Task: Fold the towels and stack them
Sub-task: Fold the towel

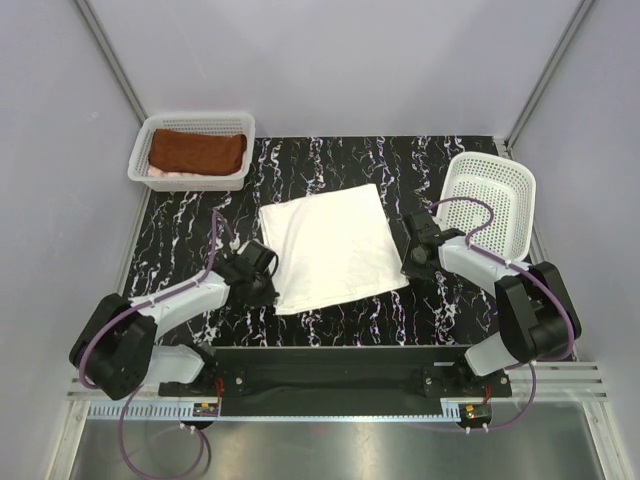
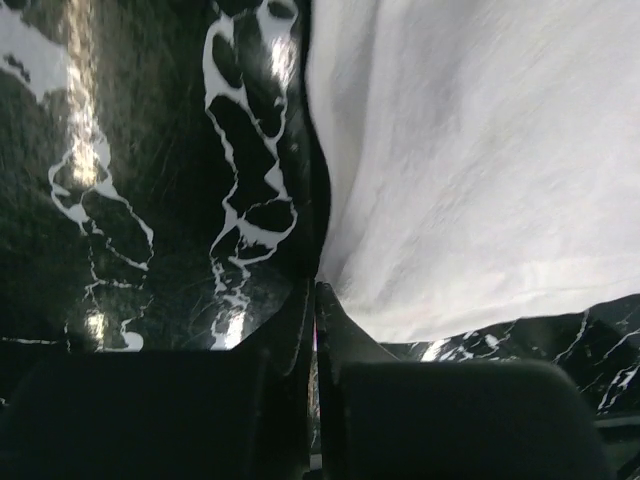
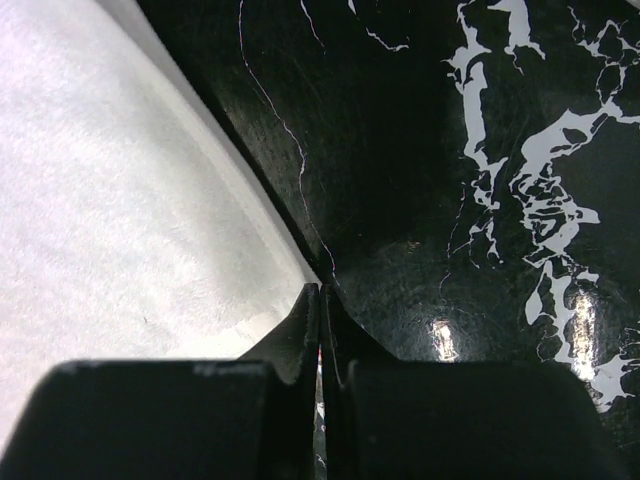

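A white towel (image 1: 330, 245) lies spread flat in the middle of the black marbled table. My left gripper (image 1: 270, 280) is at its left edge near the front corner, jaws shut, and the towel's (image 2: 480, 150) slightly lifted edge runs straight into the left gripper's (image 2: 317, 286) tips. My right gripper (image 1: 408, 267) is at the towel's right edge, also shut. There the cloth (image 3: 100, 200) ends in a point at the right gripper's (image 3: 320, 288) tips. A folded rust-brown towel (image 1: 197, 152) lies in the back-left basket on a pale pink towel (image 1: 163, 173), of which only a sliver shows.
The white mesh basket (image 1: 190, 124) with the two towels stands at the back left corner. A second white mesh basket (image 1: 492, 200), with nothing in it, leans tilted at the right, just behind my right arm. Grey walls close in the table on three sides.
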You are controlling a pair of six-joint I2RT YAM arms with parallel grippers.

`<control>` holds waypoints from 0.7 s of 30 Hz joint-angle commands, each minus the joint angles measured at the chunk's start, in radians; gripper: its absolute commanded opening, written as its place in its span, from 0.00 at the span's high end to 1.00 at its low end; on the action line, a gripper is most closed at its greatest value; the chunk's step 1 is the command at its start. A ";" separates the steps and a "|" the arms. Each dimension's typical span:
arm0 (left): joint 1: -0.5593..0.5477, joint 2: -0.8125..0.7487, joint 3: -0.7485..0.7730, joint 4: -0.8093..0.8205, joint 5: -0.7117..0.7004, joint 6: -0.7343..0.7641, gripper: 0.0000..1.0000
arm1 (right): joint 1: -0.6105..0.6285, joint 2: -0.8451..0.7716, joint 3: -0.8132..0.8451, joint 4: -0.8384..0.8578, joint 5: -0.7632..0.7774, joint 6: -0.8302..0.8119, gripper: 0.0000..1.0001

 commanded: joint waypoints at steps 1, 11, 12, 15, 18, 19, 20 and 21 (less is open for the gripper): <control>-0.007 0.015 0.001 0.089 -0.002 -0.020 1.00 | 0.008 0.001 0.017 0.028 0.008 -0.012 1.00; -0.007 0.009 0.083 0.029 -0.029 0.015 1.00 | 0.010 -0.042 0.064 -0.020 -0.005 -0.032 1.00; -0.007 0.009 0.082 0.030 -0.025 0.014 1.00 | 0.010 -0.042 0.062 -0.017 -0.012 -0.034 1.00; -0.007 0.009 0.080 0.032 -0.020 0.015 1.00 | 0.010 -0.033 0.061 -0.018 -0.022 -0.032 0.78; -0.005 0.004 0.082 0.026 -0.020 0.017 1.00 | 0.010 -0.022 0.053 -0.021 -0.028 -0.020 0.71; -0.007 0.004 0.085 0.024 -0.020 0.018 1.00 | 0.010 -0.019 0.050 -0.023 -0.028 -0.011 0.70; -0.007 0.001 0.088 0.023 -0.020 0.018 1.00 | 0.010 -0.016 0.045 -0.026 -0.038 -0.005 0.69; -0.007 0.001 0.088 0.023 -0.020 0.020 1.00 | 0.010 -0.014 0.038 -0.023 -0.045 0.008 0.69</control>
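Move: The left hand already pinches the near left corner of the white towel just above the table; the towel's far left corner lies about 25 cm ahead and 3 cm left of it, and the towel's middle some 14 cm ahead and 14 cm right. The right hand holds the near right corner at its fingertips, with the far right corner roughly 26 cm ahead and 7 cm left and the empty basket about 19 cm ahead and 20 cm right. Forward and slightly up, with a little drift to the right, the left hand eases its still-pinched corner about 2 cm in over the towel, then holds there with fingers shut. The right hand lifts its corner about 1 cm while edging forward, then stops rising and opens its fingers by roughly a third, letting the corner go. ##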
